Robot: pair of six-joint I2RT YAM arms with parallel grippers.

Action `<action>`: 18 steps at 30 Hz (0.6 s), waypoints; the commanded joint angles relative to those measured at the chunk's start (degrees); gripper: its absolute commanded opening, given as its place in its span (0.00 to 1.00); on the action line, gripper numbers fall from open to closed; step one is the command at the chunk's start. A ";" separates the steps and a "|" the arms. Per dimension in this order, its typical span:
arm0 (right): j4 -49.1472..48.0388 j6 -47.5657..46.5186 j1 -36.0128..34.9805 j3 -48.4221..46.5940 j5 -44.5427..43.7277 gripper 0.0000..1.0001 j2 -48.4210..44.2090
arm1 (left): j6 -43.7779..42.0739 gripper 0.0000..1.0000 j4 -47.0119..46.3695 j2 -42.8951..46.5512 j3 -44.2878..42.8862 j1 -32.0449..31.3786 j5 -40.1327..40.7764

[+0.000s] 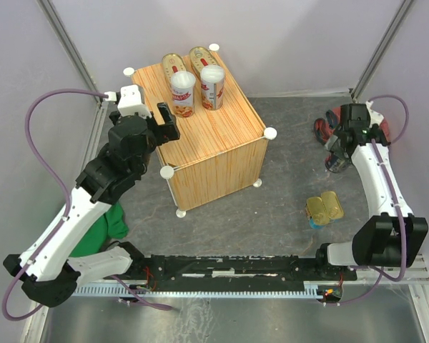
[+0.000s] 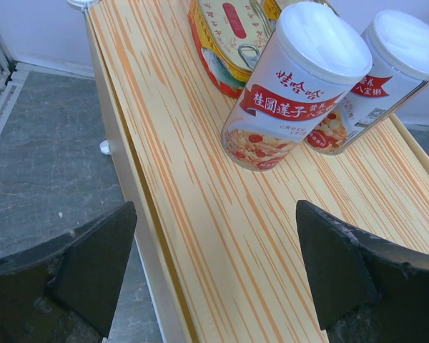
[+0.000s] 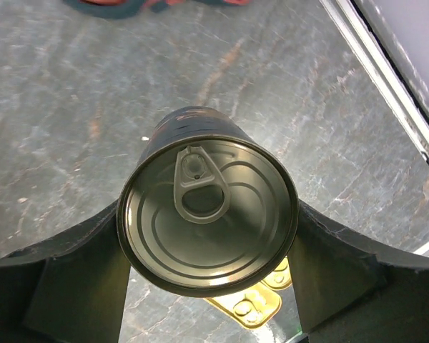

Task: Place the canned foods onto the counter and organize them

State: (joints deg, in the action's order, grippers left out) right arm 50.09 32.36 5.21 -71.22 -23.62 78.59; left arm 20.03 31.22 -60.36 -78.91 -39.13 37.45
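The counter point(image 1: 214, 143), a light wood-grain box, carries two oval gold cans point(image 1: 173, 64) at its far end and two tall white-lidded cans point(image 1: 182, 91) just in front of them. My left gripper point(image 1: 164, 123) hovers over the counter's left edge, open and empty. In the left wrist view its fingers point(image 2: 93, 264) straddle bare wood point(image 2: 222, 236) short of the nearer tall can point(image 2: 293, 93). My right gripper point(image 3: 207, 246) is shut on the dark round can point(image 3: 207, 221), pull-tab lid facing the camera. Two rectangular gold tins point(image 1: 324, 209) lie on the floor below it.
A red cloth point(image 1: 327, 125) lies by the right arm's wrist near the right wall. A green cloth point(image 1: 114, 221) shows under the left arm. The counter's white knobs point(image 1: 270, 133) stick up at its corners. A metal rail point(image 3: 386, 78) borders the right side.
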 commanded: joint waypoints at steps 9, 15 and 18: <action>3.90 -4.99 -12.25 -27.83 -5.34 0.01 -1.49 | -2.73 1.00 -0.90 -1.55 -5.62 0.96 0.17; 7.45 -7.12 -18.56 -43.19 -5.89 0.01 3.72 | -2.09 1.00 -0.59 -1.94 -6.65 1.23 -0.92; 8.54 -8.45 -22.18 -50.39 -6.13 0.01 6.96 | -1.70 1.00 -0.25 -2.16 -7.02 1.34 -1.55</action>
State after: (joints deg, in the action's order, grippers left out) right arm 61.32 26.41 -13.30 -112.12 -27.09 82.94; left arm 19.55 31.46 -62.39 -83.29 -38.24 36.95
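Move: About 32 cm to the right hand's left, 2 cm farther out and some 10 cm higher is the middle of the free part of the wooden box's top, where the held dark can would go. The right white can stands roughly 34 cm left, 9 cm out; the left white can about 41 left, 8 out. The red cloth lies on the floor 10 cm out, 10 right. That free part is some 11 cm right, 2 out and 11 below the left hand. Rising fast, the right hand carries the dark can up about 20 cm and some 9 cm to the left, towards the wooden box. Meanwhile the wrist tips the fingers up from their steep downward slant and swings them counter-clockwise, some 30 degrees altogether; the fingers keep their unchanged hold round the can. ##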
